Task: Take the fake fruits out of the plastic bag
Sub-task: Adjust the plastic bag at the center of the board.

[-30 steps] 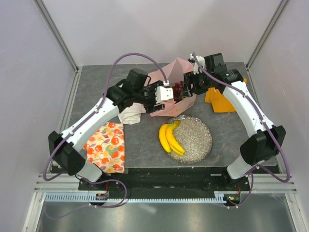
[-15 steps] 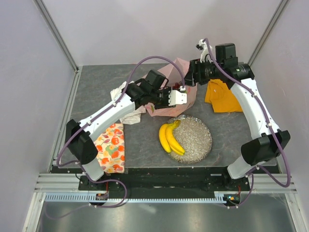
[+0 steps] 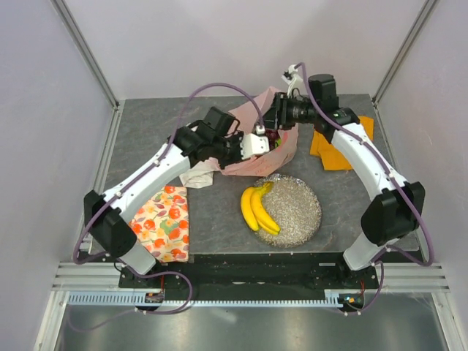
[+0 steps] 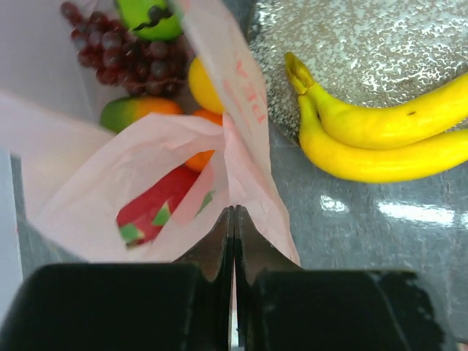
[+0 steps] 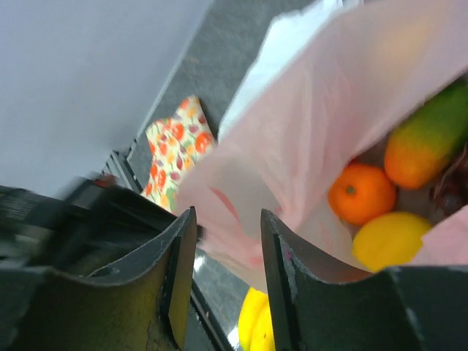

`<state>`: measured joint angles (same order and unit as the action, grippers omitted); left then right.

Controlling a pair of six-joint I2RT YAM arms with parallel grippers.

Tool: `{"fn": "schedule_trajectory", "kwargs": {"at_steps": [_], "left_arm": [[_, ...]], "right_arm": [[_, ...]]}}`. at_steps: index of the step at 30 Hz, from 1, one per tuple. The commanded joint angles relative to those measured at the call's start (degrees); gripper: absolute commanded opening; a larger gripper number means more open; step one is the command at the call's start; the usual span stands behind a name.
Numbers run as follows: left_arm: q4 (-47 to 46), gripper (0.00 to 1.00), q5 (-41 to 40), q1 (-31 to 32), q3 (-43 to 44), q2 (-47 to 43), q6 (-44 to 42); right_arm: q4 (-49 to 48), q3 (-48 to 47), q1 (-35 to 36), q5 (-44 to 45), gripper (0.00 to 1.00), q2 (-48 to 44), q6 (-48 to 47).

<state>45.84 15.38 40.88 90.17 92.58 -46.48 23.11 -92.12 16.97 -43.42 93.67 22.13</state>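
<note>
The pink plastic bag [image 3: 248, 150] lies at the table's middle back with its mouth open. My left gripper [image 4: 234, 213] is shut on the bag's near rim, with the film pinched at its tips. Inside the bag [image 4: 88, 168] lie purple grapes [image 4: 124, 58], a green fruit [image 4: 150, 18], a mango [image 4: 135, 110], a yellow fruit [image 4: 201, 84] and a dragon fruit [image 4: 157, 208] seen through the film. My right gripper [image 5: 228, 213] hangs open over the bag's mouth, a fold of film between its jaws. An orange [image 5: 358, 191] lies beside it. The banana bunch [image 3: 257, 208] rests on the dish.
A glittery silver dish [image 3: 300, 212] sits at front centre. The white cloth [image 3: 197, 174] lies left of the bag, a fruit-patterned cloth [image 3: 161, 223] lies at front left, and an orange cloth [image 3: 333, 150] lies under the right arm.
My left gripper has shut on the bag's near rim. The right gripper has swung left to the bag's mouth and its jaws have narrowed.
</note>
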Motion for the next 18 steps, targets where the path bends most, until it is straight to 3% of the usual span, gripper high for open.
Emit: {"fn": "schedule_trajectory", "kwargs": {"at_steps": [1,5,7,12,18], "left_arm": [[-4.09,0.02,1.06,-5.18,-1.75,-10.28,16.13],[-5.59,0.02,4.11,-16.85,-7.88,-16.36,33.43],[-5.24,0.02,8.76,-20.30,-9.83,-19.08,35.13],[-4.89,0.02,19.77,-21.55,-13.79,-21.56,37.34],[-3.22,0.02,26.28,-21.55,-14.58,-19.80,35.14]], "right_arm": [[5.43,2.29,1.22,5.26,0.47,0.91,-3.20],[15.35,7.46,1.48,13.16,0.48,-3.04,-10.34],[16.78,10.54,1.57,14.67,0.49,-5.58,-12.10],[18.72,18.64,3.24,16.88,0.49,-7.53,-14.92],[16.88,8.99,6.05,13.63,0.50,-6.84,-20.10]]}}
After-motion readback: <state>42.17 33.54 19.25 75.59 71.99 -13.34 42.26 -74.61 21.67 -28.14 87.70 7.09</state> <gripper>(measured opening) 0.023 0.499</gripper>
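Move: The left hand has the bag's near-left rim in its shut fingertips, with the white cloth about 14 cm to its left, roughly level fore and aft and some 21 cm below. From the right hand, the bag's near-right rim lies about 8 cm back, 4 cm to the right and 18 cm below, the grapes are nearly underneath, 2 cm to the right and 27 cm down, and the bananas are 21 cm back, 1 cm left and 29 cm down. Keeping its pinch on the rim, the left hand pulls the plastic bag's side out to the left towards the white cloth, about 12 cm and some 6 cm up while its wrist turns roughly 30 degrees counter-clockwise, then eases about 2 cm right and 4 cm back. Meanwhile the right hand, fingers staying half open, sinks about 14 cm, drawing back some 8 cm and a little to the right, fingers tipping more steeply down, to come close to the bag's near-right rim above the plate's far edge; contact there can't be made out. ##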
